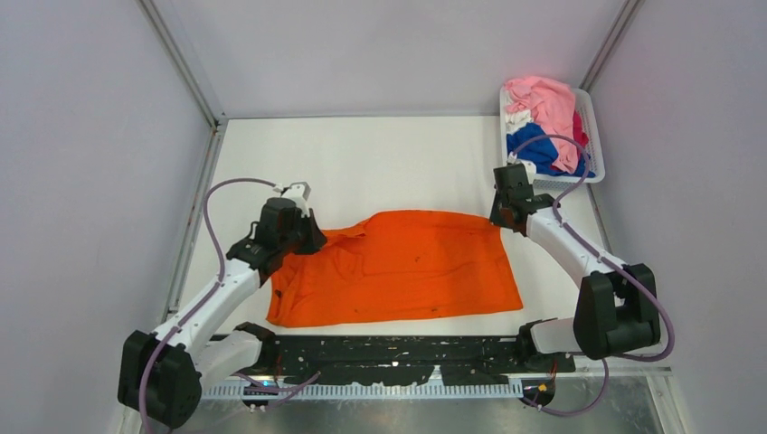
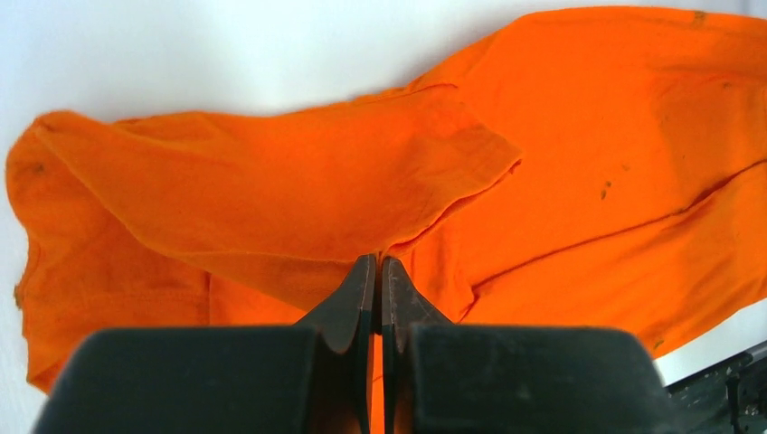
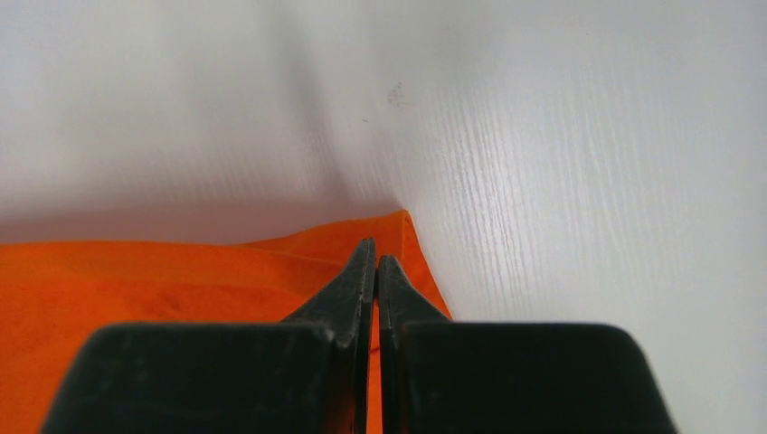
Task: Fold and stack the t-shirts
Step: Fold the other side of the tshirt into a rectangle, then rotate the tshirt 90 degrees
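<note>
The bright orange t-shirt (image 1: pixel 398 267) lies spread on the white table, with its left part bunched and folded over. My left gripper (image 1: pixel 307 237) is at the shirt's upper left. In the left wrist view it (image 2: pixel 377 262) is shut on a fold of the orange t-shirt (image 2: pixel 561 181). My right gripper (image 1: pixel 502 217) is at the shirt's upper right corner. In the right wrist view it (image 3: pixel 375 258) is shut on that corner of the orange t-shirt (image 3: pixel 181 289). Pink (image 1: pixel 543 101), white (image 1: pixel 517 117), blue (image 1: pixel 543 149) and magenta (image 1: pixel 580 131) t-shirts lie heaped in the basket.
The white mesh basket (image 1: pixel 594 136) stands at the back right of the table, just behind my right arm. Grey walls enclose the table on three sides. A black perforated strip (image 1: pixel 389 354) runs along the near edge between the arm bases.
</note>
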You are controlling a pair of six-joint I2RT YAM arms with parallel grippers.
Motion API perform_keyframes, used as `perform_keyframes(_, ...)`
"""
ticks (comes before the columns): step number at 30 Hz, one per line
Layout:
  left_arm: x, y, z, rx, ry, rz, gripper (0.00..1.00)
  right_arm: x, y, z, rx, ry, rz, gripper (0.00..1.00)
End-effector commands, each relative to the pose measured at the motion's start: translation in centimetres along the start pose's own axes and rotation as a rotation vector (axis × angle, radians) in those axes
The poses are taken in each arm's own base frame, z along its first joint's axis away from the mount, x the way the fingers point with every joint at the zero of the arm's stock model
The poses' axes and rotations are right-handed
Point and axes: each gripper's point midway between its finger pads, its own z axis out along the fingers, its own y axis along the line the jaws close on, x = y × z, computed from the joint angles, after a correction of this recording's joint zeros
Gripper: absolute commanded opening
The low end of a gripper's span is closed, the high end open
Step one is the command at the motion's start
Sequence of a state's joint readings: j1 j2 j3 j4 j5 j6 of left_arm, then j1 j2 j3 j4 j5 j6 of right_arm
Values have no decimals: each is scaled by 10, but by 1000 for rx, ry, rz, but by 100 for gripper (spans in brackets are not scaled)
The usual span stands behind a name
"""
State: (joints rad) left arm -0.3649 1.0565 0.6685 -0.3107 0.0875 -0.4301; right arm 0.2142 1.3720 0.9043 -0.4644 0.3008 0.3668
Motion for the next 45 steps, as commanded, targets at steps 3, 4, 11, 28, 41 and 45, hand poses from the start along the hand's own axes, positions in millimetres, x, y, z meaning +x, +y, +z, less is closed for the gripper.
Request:
perform_keyframes(3, 11, 8, -20, -10, -79, -26, 0, 11, -22, -14, 74, -5, -32, 5)
perform_keyframes(4, 14, 8, -25, -6, -86, -36, 0, 11, -23, -17, 70, -12, -29, 5)
perform_keyframes(11, 38, 19, -51, -23, -99, -68, 0, 16, -24, -25, 41, -24, -47, 5)
perform_keyframes(28, 129, 26, -58, 21, 37, -345, 39, 38, -37, -19, 100, 8, 4, 37)
perform_keyframes(41, 43, -44, -63, 323, -84, -272, 100, 5, 58, -68, -467, -114, -28, 95)
perform_keyframes(45, 56, -45, -20, 290, 75, -372, 100, 32, 108, -69, -610, -35, -134, 95)
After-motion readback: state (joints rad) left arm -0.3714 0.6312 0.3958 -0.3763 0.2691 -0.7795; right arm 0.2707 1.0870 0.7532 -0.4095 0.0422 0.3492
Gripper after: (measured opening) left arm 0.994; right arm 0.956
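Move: Each hand already holds the raised far edge of the t-shirt. The left's laying spot on the shirt body is about 12 cm back, 3 cm to its left and 9 cm below; the shirt's left end is some 13 cm back and 12 cm left. The right's spot is about 6 cm back, 2 cm to its right and 7 cm below, with the laundry basket roughly 22 cm ahead and 14 cm right. Both hands draw the held edge back and down (left 12 cm, right 6), open wide, then lift away. ##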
